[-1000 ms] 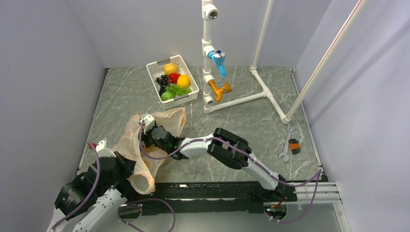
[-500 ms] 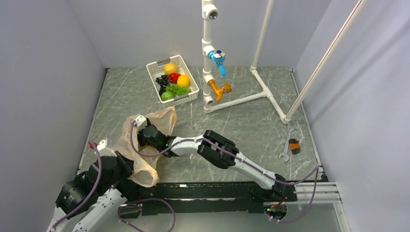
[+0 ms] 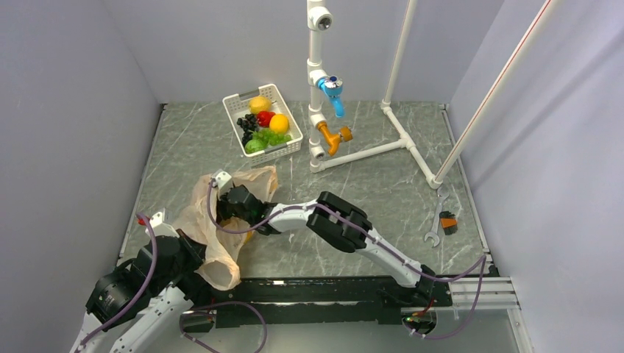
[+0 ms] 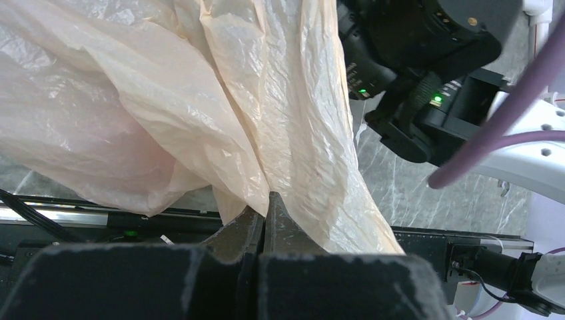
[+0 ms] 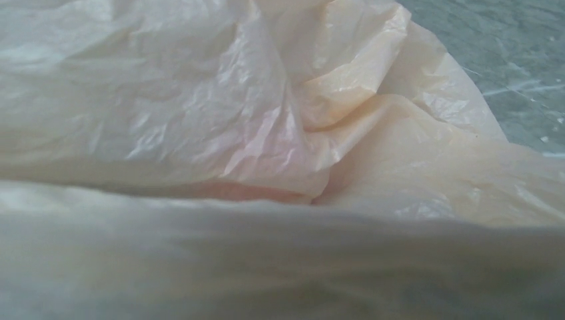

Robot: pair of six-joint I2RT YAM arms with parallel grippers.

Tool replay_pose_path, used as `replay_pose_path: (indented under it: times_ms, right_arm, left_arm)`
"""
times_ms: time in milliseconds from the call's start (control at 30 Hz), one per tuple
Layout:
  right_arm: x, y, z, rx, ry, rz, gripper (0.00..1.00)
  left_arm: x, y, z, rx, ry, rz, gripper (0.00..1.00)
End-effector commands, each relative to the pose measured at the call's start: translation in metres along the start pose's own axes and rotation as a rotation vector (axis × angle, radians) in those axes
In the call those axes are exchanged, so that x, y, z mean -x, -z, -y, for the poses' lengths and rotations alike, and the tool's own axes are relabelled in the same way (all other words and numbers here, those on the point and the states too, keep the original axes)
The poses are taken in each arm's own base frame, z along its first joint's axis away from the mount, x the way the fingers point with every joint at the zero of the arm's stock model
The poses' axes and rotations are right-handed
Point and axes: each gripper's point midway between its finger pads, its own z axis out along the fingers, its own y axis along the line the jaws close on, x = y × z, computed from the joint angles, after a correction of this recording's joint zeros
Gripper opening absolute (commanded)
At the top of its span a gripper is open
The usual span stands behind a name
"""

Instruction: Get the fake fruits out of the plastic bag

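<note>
The peach-orange plastic bag (image 3: pixel 210 235) lies crumpled at the near left of the table. My left gripper (image 4: pixel 265 200) is shut on a fold of the bag's (image 4: pixel 220 100) lower edge. My right gripper (image 3: pixel 234 204) reaches into the bag's mouth from the right, and its fingers are hidden under the film. The right wrist view shows only the bag's wrinkled plastic (image 5: pixel 280 120), with no fruit to make out inside. A red pepper (image 3: pixel 266 118), a round green fruit (image 3: pixel 254 145) and a green grape bunch (image 3: pixel 273 137) lie in the white basket (image 3: pixel 285 148).
The basket at the back also holds black grapes (image 3: pixel 247 123), a yellow pear (image 3: pixel 259 104) and an orange fruit (image 3: pixel 279 123). A white pipe frame (image 3: pixel 368 151) with blue and orange valves stands at the back centre. A wrench (image 3: pixel 435 220) and a small orange-black tool (image 3: pixel 447 223) lie right.
My right arm pushed left and deeper into the bag, then drew back a little to the right. The bag's upper flap shifted with it. The left gripper kept its hold.
</note>
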Motion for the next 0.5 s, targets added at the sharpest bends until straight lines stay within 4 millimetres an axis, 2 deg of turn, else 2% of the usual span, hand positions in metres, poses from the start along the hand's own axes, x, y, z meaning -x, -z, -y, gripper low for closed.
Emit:
replay_pose_path:
  times_ms: [0,67,200,467]
  right_arm:
    - [0.075,0.025,-0.013,0.044,-0.021,0.128,0.26]
    - [0.082,0.037,-0.013,0.040,-0.039,0.142,0.20]
    - [0.086,0.062,-0.012,0.042,-0.068,0.148,0.14]
    - [0.083,0.100,-0.016,0.075,-0.099,0.120,0.05]
  left_arm:
    - [0.001,-0.002,0.004,-0.007,-0.015,-0.003,0.00]
    - [0.001,-0.001,0.004,-0.010,-0.016,-0.004,0.00]
    - [0.001,-0.001,0.004,-0.011,-0.011,0.002,0.00]
    - [0.001,0.000,0.005,-0.023,-0.009,0.005,0.00]
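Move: Ahead and to the right of the right hand, which already grips a red fruit inside the bag, lies the white basket, about 30 cm farther out and 14 cm right, at roughly the same height. The bag rim pinched by the left hand is some 19 cm back, 1 cm right and 12 cm higher. Another red fruit bulges in the bag about 9 cm back and 6 cm left. From the left hand, the basket is about 49 cm ahead, 13 cm right and 12 cm lower. Drawing the red fruit out towards the bag's open right side, the right hand goes about 6 cm right and as much up, easing back some 3 cm, quickly and with hardly any wrist turn. Its fingers keep their grip on the fruit, while the left hand stays put and goes on pinching the bag rim. ##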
